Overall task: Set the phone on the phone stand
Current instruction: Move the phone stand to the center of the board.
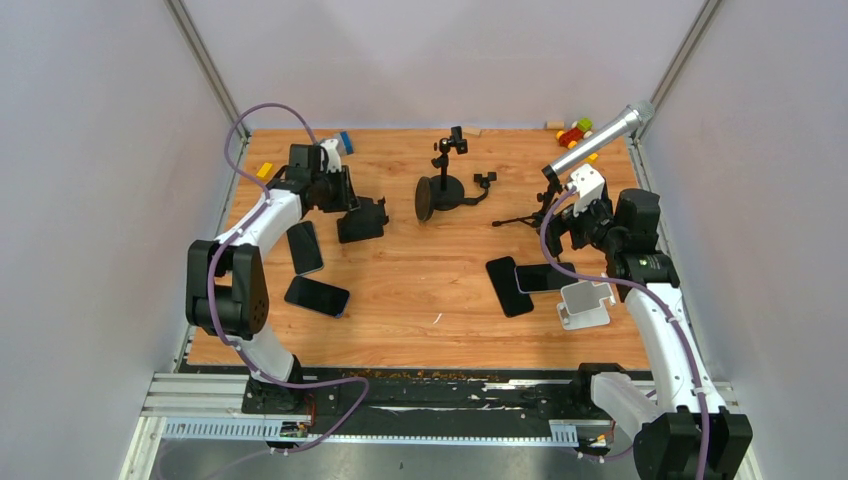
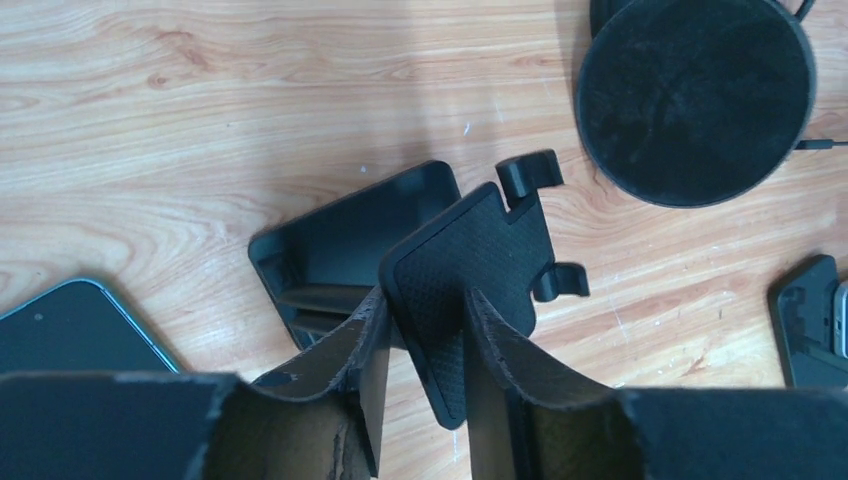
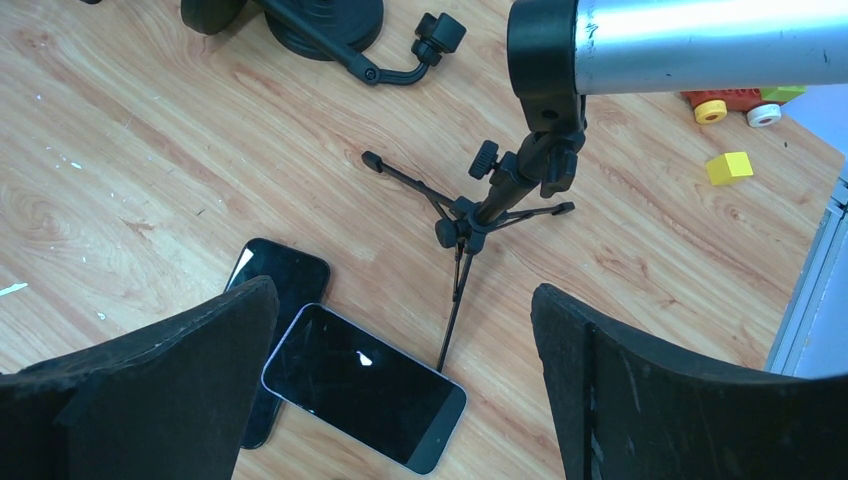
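Note:
A black folding phone stand (image 2: 480, 245) sits on the wooden table (image 1: 420, 290), its textured back plate raised over its base tray (image 2: 340, 235). My left gripper (image 2: 425, 345) is closing on that plate, one finger on each side of its lower corner; in the top view it is at the stand (image 1: 362, 222). Two dark phones (image 1: 305, 247) (image 1: 317, 296) lie near the left arm. My right gripper (image 3: 405, 380) hangs open above a purple-edged phone (image 3: 360, 385) that overlaps a black phone (image 3: 280, 285). Nothing is between its fingers.
A white phone stand (image 1: 585, 305) stands beside the right-hand phones. A round-based black holder (image 1: 445, 188) is at mid-back. A silver tube on a small tripod (image 3: 480, 205) stands close to the right gripper. Toy blocks (image 1: 575, 132) lie at the far right corner.

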`<state>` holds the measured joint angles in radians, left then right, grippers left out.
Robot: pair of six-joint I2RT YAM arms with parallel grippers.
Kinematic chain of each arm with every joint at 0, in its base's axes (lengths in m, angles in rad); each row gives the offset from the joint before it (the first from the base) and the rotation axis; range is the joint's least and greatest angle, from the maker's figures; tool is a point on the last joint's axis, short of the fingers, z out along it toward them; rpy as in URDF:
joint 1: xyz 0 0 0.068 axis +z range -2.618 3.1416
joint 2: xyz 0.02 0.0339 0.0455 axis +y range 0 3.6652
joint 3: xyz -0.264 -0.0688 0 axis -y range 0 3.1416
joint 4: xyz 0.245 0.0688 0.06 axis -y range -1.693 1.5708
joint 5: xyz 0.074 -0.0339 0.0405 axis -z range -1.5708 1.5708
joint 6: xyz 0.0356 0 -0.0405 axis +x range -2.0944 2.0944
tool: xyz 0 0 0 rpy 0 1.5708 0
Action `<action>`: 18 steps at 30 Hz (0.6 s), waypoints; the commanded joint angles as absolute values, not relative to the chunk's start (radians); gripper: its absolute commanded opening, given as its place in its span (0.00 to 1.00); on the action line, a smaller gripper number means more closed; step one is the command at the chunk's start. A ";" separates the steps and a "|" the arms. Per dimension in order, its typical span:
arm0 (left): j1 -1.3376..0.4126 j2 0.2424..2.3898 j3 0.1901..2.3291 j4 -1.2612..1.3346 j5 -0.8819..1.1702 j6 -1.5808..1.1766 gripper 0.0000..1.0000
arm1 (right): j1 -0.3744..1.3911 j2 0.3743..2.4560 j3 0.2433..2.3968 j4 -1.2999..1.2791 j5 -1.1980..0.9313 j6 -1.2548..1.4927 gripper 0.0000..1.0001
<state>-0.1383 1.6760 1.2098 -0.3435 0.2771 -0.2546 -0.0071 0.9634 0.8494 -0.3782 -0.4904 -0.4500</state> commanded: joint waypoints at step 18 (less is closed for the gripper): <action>-0.152 1.724 1.352 -0.572 0.491 -0.076 0.00 | -0.004 0.970 0.854 -0.356 -0.526 -0.461 1.00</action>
<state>-0.1398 1.7111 1.3243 -0.4759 0.4595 -0.1524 -0.0071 0.9661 0.8494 -0.3782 -0.4999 -0.4511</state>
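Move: Just beyond the half-open left fingers, the phone stand's centre lies about 2 cm to the right, 1 cm ahead and 4 cm lower, its upper plate already between the fingers. The black holder's round disc is some 20 cm right and 2 cm ahead; the nearer-to-hand phone lies on the table about 15 cm left and 8 cm back. From the idle right hand, the phone stand is roughly 52 cm left, 14 cm ahead and well below. Pinching the phone stand's upper plate by its near edge, the left hand shuts its half-open fingers on it while already drawing about 2.5 cm to the right and 2 cm up, towards the disc, easing slightly back late on. The wrist swings some 10 degrees clockwise along the way. ##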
